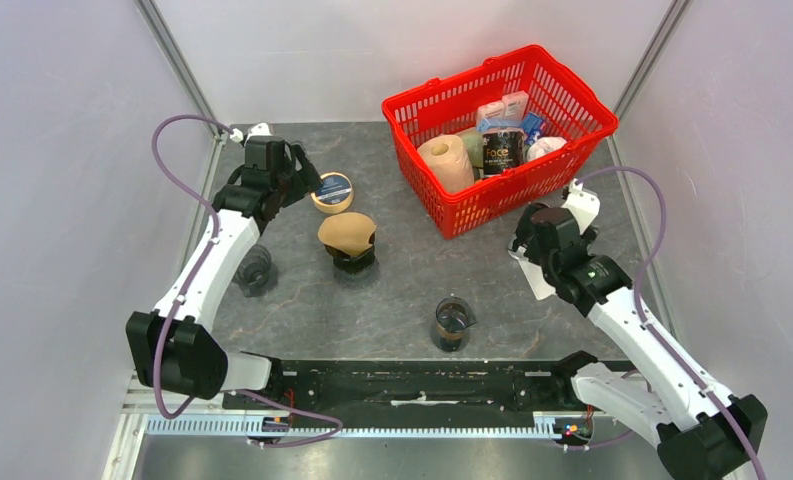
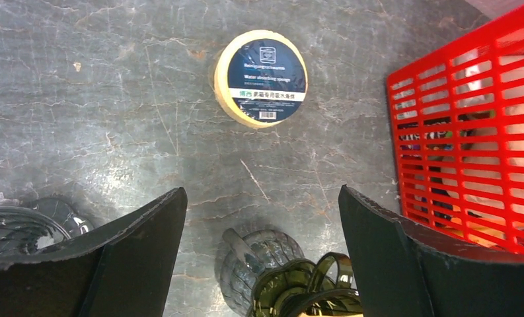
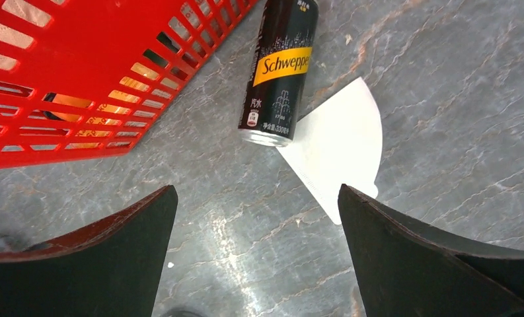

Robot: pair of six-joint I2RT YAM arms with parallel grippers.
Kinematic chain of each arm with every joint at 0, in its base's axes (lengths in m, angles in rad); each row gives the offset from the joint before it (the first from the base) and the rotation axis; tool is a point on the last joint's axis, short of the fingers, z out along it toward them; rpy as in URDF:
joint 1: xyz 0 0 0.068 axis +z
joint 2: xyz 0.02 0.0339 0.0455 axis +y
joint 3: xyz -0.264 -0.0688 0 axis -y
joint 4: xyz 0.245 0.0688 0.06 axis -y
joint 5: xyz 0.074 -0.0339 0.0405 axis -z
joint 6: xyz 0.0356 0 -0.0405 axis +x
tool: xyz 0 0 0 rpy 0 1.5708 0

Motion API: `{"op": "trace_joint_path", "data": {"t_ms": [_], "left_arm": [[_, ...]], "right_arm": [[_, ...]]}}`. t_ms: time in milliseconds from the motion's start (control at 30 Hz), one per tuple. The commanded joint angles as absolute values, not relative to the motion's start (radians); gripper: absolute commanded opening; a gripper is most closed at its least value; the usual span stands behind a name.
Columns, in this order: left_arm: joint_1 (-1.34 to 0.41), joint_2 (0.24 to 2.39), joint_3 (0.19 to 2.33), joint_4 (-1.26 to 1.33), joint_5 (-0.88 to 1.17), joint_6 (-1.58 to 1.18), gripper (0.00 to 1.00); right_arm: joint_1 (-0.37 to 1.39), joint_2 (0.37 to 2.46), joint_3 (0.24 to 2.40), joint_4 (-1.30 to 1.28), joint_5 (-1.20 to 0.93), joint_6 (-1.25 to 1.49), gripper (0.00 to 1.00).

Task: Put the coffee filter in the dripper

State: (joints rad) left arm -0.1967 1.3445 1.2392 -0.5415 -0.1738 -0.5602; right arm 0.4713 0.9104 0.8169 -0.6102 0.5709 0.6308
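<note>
A brown coffee filter (image 1: 346, 231) sits open in the dark glass dripper (image 1: 353, 258) at the table's middle left. In the left wrist view the dripper (image 2: 292, 277) shows at the bottom edge, below and between the fingers. My left gripper (image 1: 310, 178) (image 2: 262, 211) hangs open and empty just behind the dripper, next to a round sponge (image 1: 333, 192). A flat white filter paper (image 3: 338, 148) (image 1: 530, 277) lies on the table beside a black can (image 3: 279, 69). My right gripper (image 1: 525, 240) (image 3: 256, 198) is open and empty above it.
A red basket (image 1: 562, 95) (image 2: 470, 152) (image 3: 80, 66) full of goods stands at the back right. A glass cup (image 1: 452, 323) stands near the front middle. A dark ribbed glass piece (image 1: 255, 270) (image 2: 21, 228) sits by the left arm. The round sponge (image 2: 262, 78) lies flat.
</note>
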Motion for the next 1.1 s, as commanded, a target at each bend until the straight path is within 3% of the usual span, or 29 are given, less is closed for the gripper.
{"op": "trace_joint_path", "data": {"t_ms": [0, 133, 533, 700, 933, 1067], "left_arm": [[-0.184, 1.325, 1.209, -0.515, -0.271, -0.617, 0.92], [-0.138, 1.308, 1.171, -0.592, -0.434, -0.662, 0.91], [-0.034, 1.378, 1.054, -0.632, -0.46, -0.693, 0.83], [-0.032, 1.483, 1.091, -0.701, -0.468, -0.703, 0.72], [-0.032, 1.542, 1.104, -0.754, -0.521, -0.741, 0.68], [-0.031, 1.555, 1.106, -0.753, -0.533, -0.739, 0.59]], "right_arm": [[0.419, 0.917, 0.881, -0.667, 0.392, 0.686, 0.99], [0.406, 0.964, 0.912, -0.67, 0.355, 0.677, 0.99], [0.403, 1.002, 0.931, -0.673, 0.408, 0.607, 0.99], [0.402, 1.006, 0.939, -0.675, 0.416, 0.581, 0.99], [0.404, 1.014, 0.944, -0.675, 0.414, 0.574, 0.99], [0.403, 1.024, 0.95, -0.675, 0.413, 0.565, 0.99]]}}
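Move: The ribbed glass lies to the left hand's left by about 14 cm and some 12 cm back, roughly 18 cm lower; from the right hand it is about 66 cm left and 3 cm back. The dripper with its coffee filter, on the glass carafe, stands some 10 cm right of the left hand and 10 cm back, about 12 cm below; the round sponge lies about 9 cm ahead and 4 cm right, down on the table. No contact can be made out as the left hand heads for the ribbed glass, away from the dripper: it swings left and sinks, then drops mostly straight down beside the glass, some 15 cm lower and 11 cm farther left in all, drawing back about 7 cm. The wrist tips down about 30 degrees and turns counter-clockwise while the open fingers close partway. ##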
